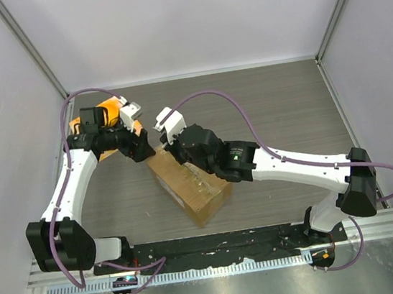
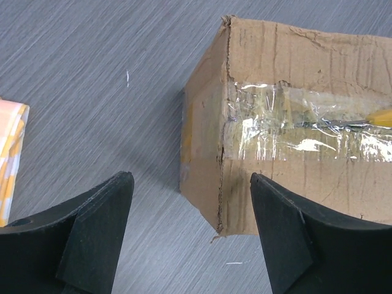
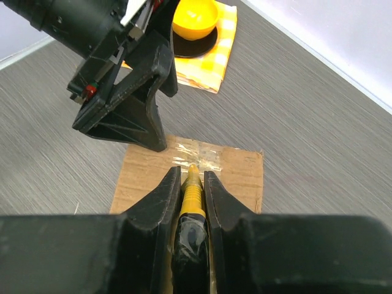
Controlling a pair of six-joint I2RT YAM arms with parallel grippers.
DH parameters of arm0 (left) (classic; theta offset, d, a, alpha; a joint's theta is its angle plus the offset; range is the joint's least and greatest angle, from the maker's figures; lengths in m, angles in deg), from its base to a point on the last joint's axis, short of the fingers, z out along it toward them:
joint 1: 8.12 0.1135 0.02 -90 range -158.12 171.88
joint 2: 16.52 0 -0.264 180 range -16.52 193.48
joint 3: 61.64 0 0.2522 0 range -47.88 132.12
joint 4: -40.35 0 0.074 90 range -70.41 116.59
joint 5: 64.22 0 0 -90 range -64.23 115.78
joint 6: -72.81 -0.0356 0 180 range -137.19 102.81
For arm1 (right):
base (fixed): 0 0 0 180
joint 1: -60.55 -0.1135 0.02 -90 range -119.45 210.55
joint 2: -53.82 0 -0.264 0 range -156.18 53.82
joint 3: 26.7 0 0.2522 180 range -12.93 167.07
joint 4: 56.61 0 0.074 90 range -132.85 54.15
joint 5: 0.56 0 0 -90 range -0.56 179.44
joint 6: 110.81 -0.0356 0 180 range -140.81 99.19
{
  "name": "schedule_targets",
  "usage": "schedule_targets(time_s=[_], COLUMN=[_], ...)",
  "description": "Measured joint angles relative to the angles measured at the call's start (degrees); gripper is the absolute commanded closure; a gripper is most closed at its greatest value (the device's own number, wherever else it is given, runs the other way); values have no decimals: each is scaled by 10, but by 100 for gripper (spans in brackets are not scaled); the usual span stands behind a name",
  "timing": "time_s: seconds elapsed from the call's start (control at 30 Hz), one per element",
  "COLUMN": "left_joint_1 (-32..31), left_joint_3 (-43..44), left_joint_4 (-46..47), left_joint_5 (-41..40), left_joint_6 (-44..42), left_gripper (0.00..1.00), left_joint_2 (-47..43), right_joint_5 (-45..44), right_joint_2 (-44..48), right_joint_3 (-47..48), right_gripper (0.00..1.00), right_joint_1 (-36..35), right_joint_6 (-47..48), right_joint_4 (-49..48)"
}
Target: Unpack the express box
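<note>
The express box (image 1: 193,189), brown cardboard with clear tape (image 2: 294,125) along its top seam, lies at an angle mid-table. My right gripper (image 3: 192,173) is shut on a yellow-and-black cutting tool (image 3: 192,195). The tool's tip rests on the tape near the box's far end (image 3: 239,171), and that tip also shows as a yellow point (image 2: 383,116) on the tape. My left gripper (image 2: 190,179) is open and straddles the box's far corner (image 2: 220,184), one finger over the top and one over the table. It holds nothing. In the overhead view both grippers meet at that end: left gripper (image 1: 144,151), right gripper (image 1: 175,152).
An orange checkered cloth (image 3: 223,43) with a round orange object (image 3: 195,17) on a dark disc lies just beyond the box at the back left, also seen as the cloth (image 1: 108,109) under the left arm. Grey walls enclose the table on three sides.
</note>
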Motion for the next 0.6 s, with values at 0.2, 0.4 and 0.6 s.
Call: schedule_targets(time_s=[0.2,0.4,0.6], left_joint_1=[0,0,2], left_joint_3=[-18,-19,-20], left_joint_4=[8,13,13], left_joint_5=[12,46,62], left_joint_6=[3,9,12], left_gripper=[42,50,57], left_joint_2=[1,16,22], right_joint_5=[26,41,52], right_joint_2=[0,0,-9], right_joint_3=[0,-23,-43], right_gripper=[99,99,99], right_joint_1=[10,21,34], right_joint_6=[2,2,2], right_joint_4=[-26,-74,-111])
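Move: The right hand holds the yellow cutter over the box's tape seam; the seam's far-left end lies about 2 cm ahead, 3 cm left and 10 cm below. The left hand's target, the box's end edge by its near-left corner, is some 2 cm back, 2 cm right and 3 cm down. From the left hand, the box's middle lies roughly 10 cm back, 11 cm right and 8 cm lower, and the yellow bowl 12 cm ahead, 11 cm left and 12 cm lower. With the cutter's blade still at the tape, the right hand keeps its grip and works forward, slightly left, along the seam towards the box's far-left end, about 2 cm in all, rising a centimetre and sinking again while rolling some 5 degrees. The left hand eases about 1.5 cm right and 1 cm down onto the box's end edge, closing its fingers from wide to half open around that edge. ##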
